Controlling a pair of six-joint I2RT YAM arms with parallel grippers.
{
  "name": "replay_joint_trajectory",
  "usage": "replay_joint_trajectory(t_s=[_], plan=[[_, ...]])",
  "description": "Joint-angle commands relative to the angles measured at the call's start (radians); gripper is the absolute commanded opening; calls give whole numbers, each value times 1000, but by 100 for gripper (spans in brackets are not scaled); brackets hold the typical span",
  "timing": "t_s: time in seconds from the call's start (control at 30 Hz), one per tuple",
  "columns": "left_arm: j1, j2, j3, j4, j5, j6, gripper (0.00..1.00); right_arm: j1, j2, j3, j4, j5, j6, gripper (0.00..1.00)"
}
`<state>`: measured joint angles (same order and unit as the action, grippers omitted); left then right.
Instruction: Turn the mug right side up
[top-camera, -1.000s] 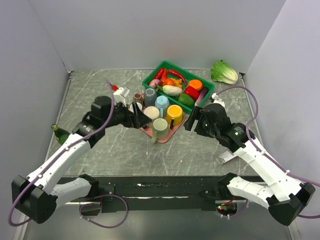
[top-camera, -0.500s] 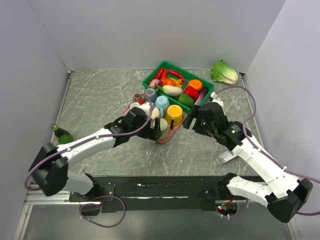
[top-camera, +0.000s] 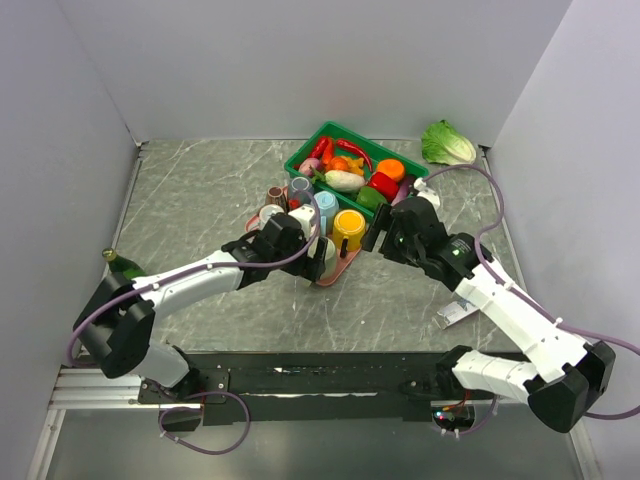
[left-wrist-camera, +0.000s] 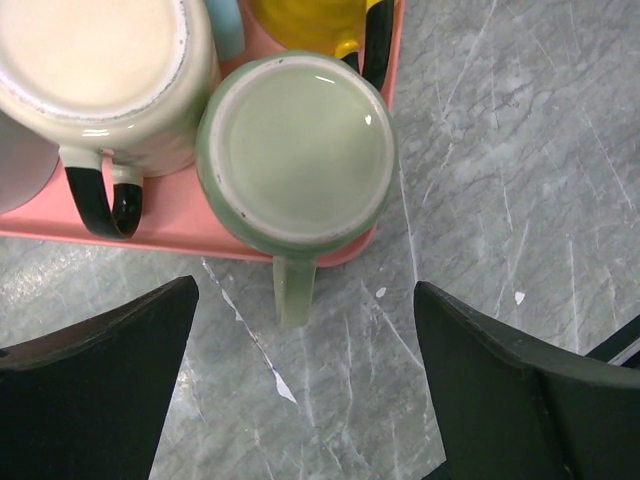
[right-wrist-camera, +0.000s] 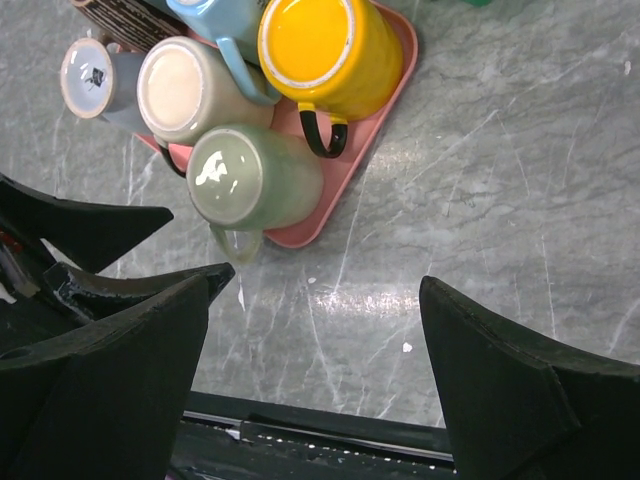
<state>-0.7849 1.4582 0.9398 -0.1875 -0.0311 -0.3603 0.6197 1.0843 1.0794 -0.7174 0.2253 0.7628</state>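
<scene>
A green mug (left-wrist-camera: 295, 150) stands upside down at the near corner of a pink tray (left-wrist-camera: 200, 235), its handle (left-wrist-camera: 293, 290) reaching out over the tray's edge. My left gripper (left-wrist-camera: 305, 300) hangs open just above it and touches nothing, one finger on each side of the handle. In the top view that gripper (top-camera: 305, 245) covers most of the mug. My right gripper (right-wrist-camera: 315, 285) is open and empty over bare table to the right of the tray, the green mug (right-wrist-camera: 250, 185) ahead of it. It sits beside the tray's right edge in the top view (top-camera: 375, 235).
On the tray, also upside down, are a cream mug (right-wrist-camera: 185, 90), a yellow mug (right-wrist-camera: 320, 50), a blue one (right-wrist-camera: 225, 15) and a grey one (right-wrist-camera: 95, 80). A green basket (top-camera: 300, 160) of vegetables stands behind, with a lettuce (top-camera: 447, 143) far right and a green bottle (top-camera: 122, 265) at the left edge.
My left arm came down until its gripper hangs over the green mug. My right gripper edged slightly left toward the tray. Both stayed open.
</scene>
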Motion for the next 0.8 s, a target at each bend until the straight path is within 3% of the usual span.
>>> replay_joint_trajectory(t_s=[0.0, 0.07, 0.6, 0.77], plan=[[-4, 34, 34, 51, 23, 34, 93, 6, 5, 47, 19, 34, -10, 92], [-5, 51, 40, 52, 23, 32, 86, 6, 8, 47, 15, 36, -10, 92], [-8, 157, 74, 57, 23, -14, 68, 5, -27, 19, -13, 75, 4, 92], [-13, 171, 77, 56, 16, -23, 54, 5, -38, 10, -20, 85, 13, 92]])
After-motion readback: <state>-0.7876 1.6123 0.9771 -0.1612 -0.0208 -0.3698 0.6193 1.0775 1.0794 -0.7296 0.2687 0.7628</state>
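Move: The upside-down green mug stands about 5 cm ahead of the left hand, 3 cm to its right and 6 cm below, its handle sticking back towards the open fingers. The upturned cream mug is some 12 cm ahead and 1 cm to the left of that hand, the yellow mug 12 cm ahead and 10 cm to the right, all about 6 cm below. From the right hand, the green mug lies roughly 6 cm ahead, 11 cm left and 16 cm below. The left hand sinks about 4 cm beside the near wall of the green mug, easing roughly 1 cm to its right and a touch forward, so that its two fingers come down astride the handle while the wrist tips only some 5 degrees. On the way down the fingers close from nearly wide open to a little over half, one on each side of the handle, and whether they touch it yet can't be seen. ##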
